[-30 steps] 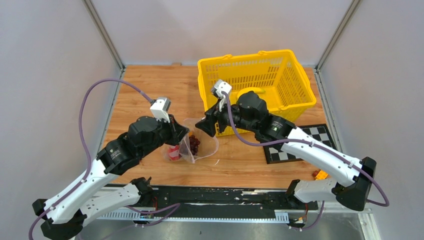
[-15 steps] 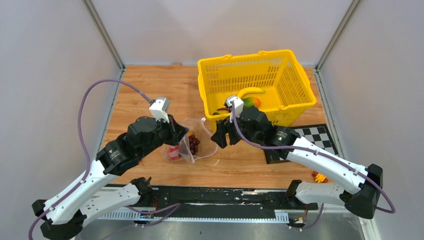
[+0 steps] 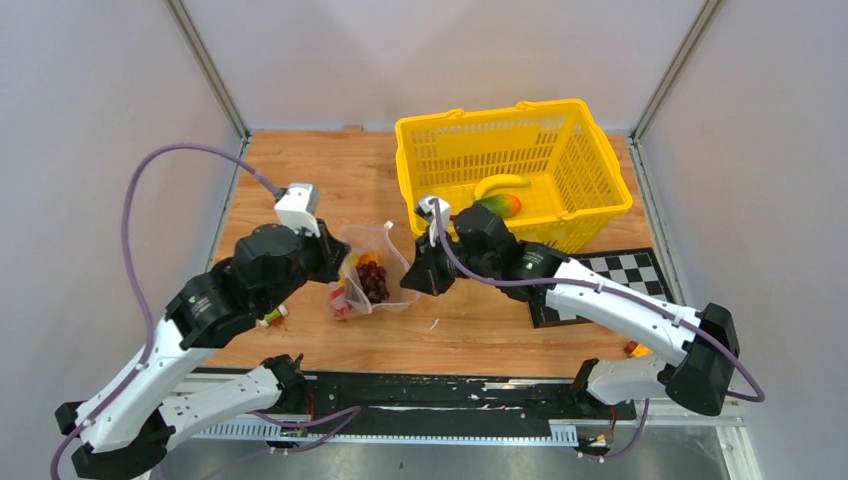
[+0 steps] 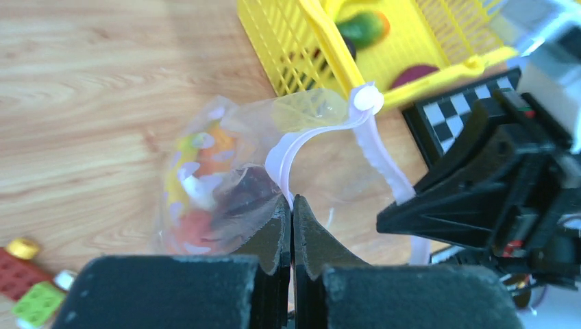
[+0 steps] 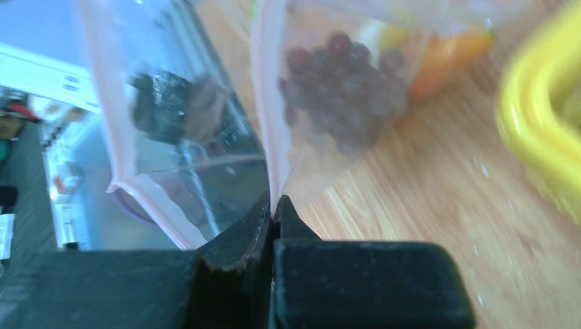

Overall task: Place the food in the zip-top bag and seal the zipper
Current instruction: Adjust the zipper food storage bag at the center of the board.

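The zip-top bag [image 3: 372, 278] hangs between my two grippers with its mouth pulled open. Inside it lie dark grapes [image 5: 342, 103], a red piece [image 3: 340, 302] and an orange-yellow piece [image 4: 212, 147]. My left gripper [image 4: 292, 200] is shut on the left side of the pink zipper [image 4: 301, 140], near its white tab [image 4: 366, 99]. My right gripper [image 5: 273, 203] is shut on the opposite strip of the zipper [image 5: 264, 103]. More food stays in the yellow basket: a banana [image 3: 500, 184], a green-red piece [image 3: 502, 206] and a dark purple piece [image 4: 414, 72].
The yellow mesh basket [image 3: 560, 130] stands at the back right, close behind the right wrist. A checkerboard card [image 3: 610, 282] lies under the right arm. Small colourful blocks [image 4: 27, 291] sit near the left arm, and an orange toy [image 3: 640, 350] lies at the front right.
My right gripper came down to the bag's right mouth edge and shut on it. The left arm drew the bag slightly left and back, spreading its mouth.
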`<state>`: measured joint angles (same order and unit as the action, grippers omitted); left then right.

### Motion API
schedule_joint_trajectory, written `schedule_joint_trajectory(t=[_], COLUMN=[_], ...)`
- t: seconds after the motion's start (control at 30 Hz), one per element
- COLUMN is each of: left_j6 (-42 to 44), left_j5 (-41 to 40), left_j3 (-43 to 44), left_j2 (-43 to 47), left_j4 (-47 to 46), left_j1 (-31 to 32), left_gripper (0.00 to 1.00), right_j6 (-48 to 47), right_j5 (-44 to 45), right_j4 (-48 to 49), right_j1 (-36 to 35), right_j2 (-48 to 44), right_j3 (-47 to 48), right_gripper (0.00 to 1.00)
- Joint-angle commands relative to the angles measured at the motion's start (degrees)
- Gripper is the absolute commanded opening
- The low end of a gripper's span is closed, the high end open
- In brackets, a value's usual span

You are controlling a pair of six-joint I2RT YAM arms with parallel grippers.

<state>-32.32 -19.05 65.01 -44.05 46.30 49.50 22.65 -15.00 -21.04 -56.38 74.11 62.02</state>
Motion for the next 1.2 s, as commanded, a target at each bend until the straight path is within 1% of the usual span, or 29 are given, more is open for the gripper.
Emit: schedule_joint_trajectory(t=[0.0, 0.07, 0.17, 0.23, 0.33, 0.43, 0.5, 0.63, 0.73, 0.77, 0.83, 0.87, 0.93, 0.97, 1.0, 1.1, 1.13, 1.17], left_j6=[3.4, 2.1, 0.8, 0.6, 0.8, 1.8, 1.9, 0.7, -0.4, -0.7, -0.9, -1.0, -1.0, -0.9, -0.7, -0.5, -0.4, -0.4], left_j5=[-9.0, -11.2, -14.2, -15.2, -16.2, -12.4, -10.4, -5.8, -4.4, -4.3, -4.6, -4.7, -5.0, -5.0, -4.9, -4.4, -4.2, -3.8], left_j3=[9.6, 13.3, 17.5, 19.3, 19.9, 17.3, 14.0, 4.3, -0.4, -1.3, -2.4, -2.7, -3.0, -3.0, -3.0, -3.1, -3.3, -3.4], left_j2=[3.1, 3.2, 3.4, 3.3, 3.5, 2.7, 2.1, 1.2, 0.0, -0.3, -0.8, -0.8, -0.7, -0.6, -0.3, 0.2, 0.5, 0.7], left_j4=[7.8, 12.4, 17.6, 19.3, 19.9, 17.6, 14.5, 6.0, 1.8, 0.9, -0.3, -0.8, -1.7, -1.9, -2.3, -2.8, -3.0, -3.1], left_j1=[0.1, 0.1, 0.1, 0.1, 0.1, 0.1, 0.1, 0.1, 0.1, 0.1, 0.1, 0.1, 0.1, 0.0, 0.1, 0.1, 0.1, 0.1], left_gripper=[0.00, 0.00, 0.00, 0.00, 0.00, 0.00, 0.00, 0.00, 0.00, 0.00, 0.00, 0.00, 0.00, 0.00, 0.00, 0.00, 0.00, 0.00], right_j6=[1.5, 1.9, 2.3, 2.0, 2.3, 1.9, 0.7, -3.4, -6.1, -7.0, -10.0, -11.4, -13.6, -15.3, -16.9, -21.8, -22.3, -22.4], right_j5=[-11.3, -14.7, -15.8, -18.3, -19.4, -16.3, -12.4, -5.4, -5.9, -6.0, -6.2, -6.1, -4.0, -1.5, 2.9, 19.0, 22.6, 24.4], right_j4=[12.5, 12.6, 11.6, 11.2, 9.7, 10.1, 7.8, 1.8, -2.3, -3.2, -6.2, -7.6, -9.3, -9.6, -9.9, -7.3, -6.3, -6.3], right_j1=[-0.4, -0.4, -0.4, -0.4, -0.3, -0.1, 0.5, 2.5, 4.6, 5.0, 5.1, 5.1, 5.1, 5.2, 5.2, 6.5, 7.8, 9.9], right_j2=[2.9, 6.5, 12.4, 16.2, 20.0, 20.6, 20.6, 21.0, 21.0, 20.4, 18.8, 18.0, 15.1, 13.4, 11.4, 4.9, 3.6, 2.6], right_j3=[9.9, 14.8, 21.5, 25.7, 28.9, 26.6, 25.1, 23.3, 24.3, 24.8, 27.2, 28.0, 29.5, 29.7, 29.7, 27.1, 26.1, 25.7], right_gripper=[0.00, 0.00, 0.00, 0.00, 0.00, 0.00, 0.01, 0.06, 0.16, 0.23, 0.40, 0.45, 0.51, 0.55, 0.59, 0.76, 0.80, 0.82])
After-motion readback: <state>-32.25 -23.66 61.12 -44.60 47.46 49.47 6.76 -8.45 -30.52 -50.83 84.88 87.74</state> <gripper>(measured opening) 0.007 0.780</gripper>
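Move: The bag's food-filled bottom hangs about 20 cm below the left hand, which is shut on the rim, and roughly 2 cm to its left. From the right hand, shut on the other side of the rim, that bottom lies some 10 cm to the left and 12 cm below, nearly level fore and aft. The yellow basket's middle is about 20 cm ahead of the right hand and 20 cm to its right, 14 cm lower; toy blocks lie about 19 cm left of the left hand and 6 cm back, on the table. With both hands already gripping the rim, the two arms swing the bag up and to the robot's left together, about 10 cm each way, the right hand rolling some 20 degrees, then bring it down and back to the right, the left hand keeping its pinch and ending a few centimetres lower than it began. On the way down the right fingers open wide and let go of the rim, and that hand draws off forward, then also up and right towards the yellow basket, ending about 9 cm ahead of and 9 cm above its start. ##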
